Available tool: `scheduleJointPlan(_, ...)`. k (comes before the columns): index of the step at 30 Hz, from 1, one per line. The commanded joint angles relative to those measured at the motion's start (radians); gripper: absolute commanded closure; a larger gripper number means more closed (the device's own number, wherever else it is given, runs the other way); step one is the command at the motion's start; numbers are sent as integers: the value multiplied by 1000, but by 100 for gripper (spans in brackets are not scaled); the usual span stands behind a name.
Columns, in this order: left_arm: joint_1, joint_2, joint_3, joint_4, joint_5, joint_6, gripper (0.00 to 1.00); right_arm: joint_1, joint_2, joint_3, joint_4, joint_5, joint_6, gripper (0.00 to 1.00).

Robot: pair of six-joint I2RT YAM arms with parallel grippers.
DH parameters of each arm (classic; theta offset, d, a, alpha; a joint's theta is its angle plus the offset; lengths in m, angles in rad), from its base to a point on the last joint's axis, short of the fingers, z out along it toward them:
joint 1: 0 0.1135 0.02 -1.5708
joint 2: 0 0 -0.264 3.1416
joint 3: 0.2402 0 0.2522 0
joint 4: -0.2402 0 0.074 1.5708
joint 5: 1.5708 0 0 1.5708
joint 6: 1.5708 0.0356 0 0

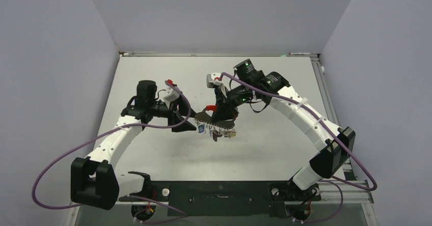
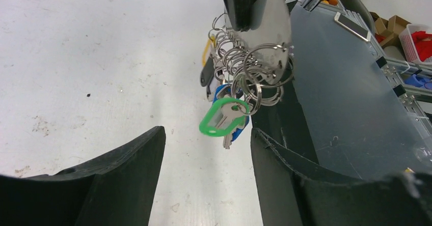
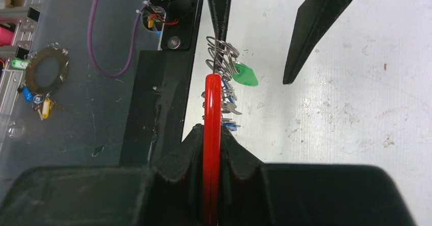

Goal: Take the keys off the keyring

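The keyring hangs above the table, its grey plate overhead in the left wrist view and its red arc edge-on in the right wrist view. My right gripper is shut on that red arc. The keys dangle from several small wire rings threaded on the keyring. Lowest hangs a green-tagged key, with blue, black and yellow tags behind it. My left gripper is open, and the green tag hangs just past its fingertips, touching neither.
The white table lies below the hanging bunch. Beyond its near edge is a dark bench where another ring with coloured tags lies. Purple cables loop beside the left arm. Bins and a phone sit off the table.
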Motion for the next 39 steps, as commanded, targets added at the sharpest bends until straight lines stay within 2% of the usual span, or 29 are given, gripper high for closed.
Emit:
scheduleJointPlan(1, 4, -7, -2, 32, 68, 20, 42, 24, -6, 78, -50, -57, -105, 95)
scheduleJointPlan(7, 4, -8, 6, -6, 99, 51, 48, 41, -4, 88, -52, -41, -105, 95)
scheduleJointPlan(18, -6, -7, 24, -126, 143, 169, 48, 62, 0, 96, -70, -36, -126, 95)
scheduleJointPlan(24, -22, 2, 45, -204, 136, 243, 55, 73, 3, 105, -74, -39, -126, 95)
scheduleJointPlan(33, -51, 41, 117, -429, 139, 440, 59, 84, 5, 105, -79, -38, -132, 95)
scheduleJointPlan(39, -47, 79, 179, -655, 146, 651, 73, 81, 1, 106, -80, -38, -131, 95)
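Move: The green-tagged key hangs from the near left corner of the red-handled plate, about 3 cm to the right of the left hand's point, 1 cm back and roughly level. A blue-tagged key hangs 2 cm beyond it to the right and 1 cm nearer the base. The plate's middle is some 8 cm right of the left hand, 4 cm higher. From the right hand, which holds the plate, the green-tagged key lies about 7 cm left, 3 cm back and 5 cm lower. The green-tagged key is carried back towards the base as the right hand, keeping its grip on the red-handled plate, draws back about 3 cm and turns slightly counter-clockwise. The left hand follows back a similar way, its fingers pointing right, turning some 10 degrees clockwise and narrowing from over half open to about a third around the tag, with no firm pinch visible yet. ##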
